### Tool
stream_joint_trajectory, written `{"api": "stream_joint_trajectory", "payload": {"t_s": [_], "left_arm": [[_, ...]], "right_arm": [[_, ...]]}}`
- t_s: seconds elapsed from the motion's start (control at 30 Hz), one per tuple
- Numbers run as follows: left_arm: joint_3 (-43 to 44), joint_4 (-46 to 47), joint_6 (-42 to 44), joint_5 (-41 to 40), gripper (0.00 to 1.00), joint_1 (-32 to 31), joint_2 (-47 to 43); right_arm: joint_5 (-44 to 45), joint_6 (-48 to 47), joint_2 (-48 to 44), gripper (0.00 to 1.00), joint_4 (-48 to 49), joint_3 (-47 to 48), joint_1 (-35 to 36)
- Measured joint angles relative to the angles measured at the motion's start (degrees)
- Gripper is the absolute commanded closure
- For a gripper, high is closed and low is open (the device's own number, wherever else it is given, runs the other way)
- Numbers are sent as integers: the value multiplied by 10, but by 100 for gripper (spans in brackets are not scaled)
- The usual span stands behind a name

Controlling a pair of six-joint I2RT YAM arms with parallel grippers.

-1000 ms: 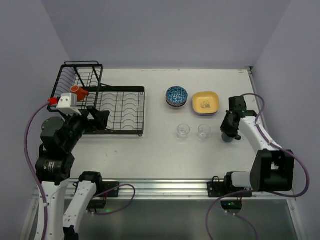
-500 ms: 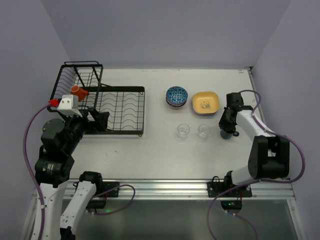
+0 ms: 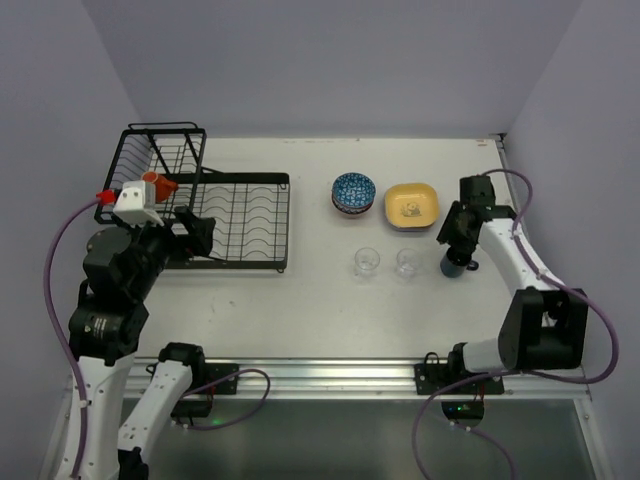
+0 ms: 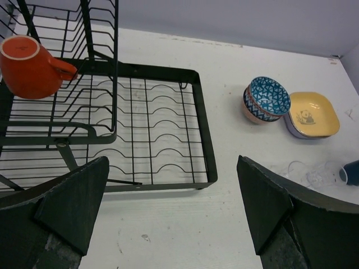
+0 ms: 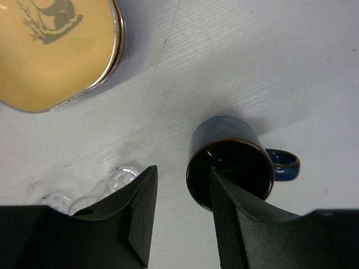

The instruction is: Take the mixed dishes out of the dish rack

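Observation:
The black wire dish rack (image 3: 240, 215) (image 4: 203, 129) lies at the left of the table, with only an orange mug (image 3: 155, 183) (image 4: 31, 67) in its raised basket. My left gripper (image 3: 200, 232) (image 4: 173, 168) hovers wide open over the rack's near edge, holding nothing. A dark mug (image 3: 455, 265) (image 5: 230, 162) stands upright on the table at the right. My right gripper (image 3: 455, 252) (image 5: 182, 179) is open over it, one finger inside the mug, the other outside with a gap to the wall. Stacked bowls (image 3: 353, 190) (image 4: 268, 96), stacked plates with a yellow one (image 3: 411, 205) (image 5: 50, 45) on top, and two clear glasses (image 3: 366, 261) (image 3: 407, 261) sit on the table.
The nearer glass (image 5: 112, 182) lies just left of my right gripper's outer finger. The plate stack is close behind the dark mug. The table's right edge (image 3: 520, 215) runs near the right arm.
The right gripper's jaws have spread apart and let go of the dark mug's rim, and the mug now stands on the table. The left arm has shifted slightly.

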Motion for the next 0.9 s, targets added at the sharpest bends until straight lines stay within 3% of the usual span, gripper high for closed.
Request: {"api": "stream_joint_trajectory", "payload": {"t_s": [0.27, 0.4, 0.53, 0.67, 0.77, 0.9], "left_arm": [[101, -22, -2, -51, 0, -1, 84], [186, -35, -2, -105, 0, -1, 184], [278, -42, -2, -150, 0, 19, 292], [322, -38, -24, -125, 0, 126, 368], [341, -56, -84, -146, 0, 175, 401], [396, -118, -204, -184, 0, 177, 432]], "right_arm": [[-6, -10, -164, 34, -47, 74, 4], [-36, -26, -267, 1, -33, 75, 31], [-95, -40, -332, 1, -7, 45, 46], [-157, -42, -356, 1, 11, -4, 46], [-189, -42, -358, 1, 16, -31, 49], [-218, -41, -362, 1, 28, -34, 49]]}}
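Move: Up in the rack's top basket, the orange mug lies about 14 cm ahead of the open left hand, 13 cm to its left and 15 cm below; the lower rack's middle is some 16 cm ahead, 8 left and 30 down. The right hand has the blue mug 5 cm below, 3 back and 2 right, the near glass 9 left and 2 back, the yellow plate 9 left and 13 ahead. Orange mug: roughly 65 cm left of it, 5 ahead. Swinging forward and then left, some 14 cm each way, the open left hand climbs a little and comes in high over the orange mug, its wrist turning about 40 degrees counter-clockwise and tipping down. The right hand backs off from the blue mug: straight up nearly 20 cm, then left and back with a slight sink, fingers spreading fully while they tilt up towards forward. ##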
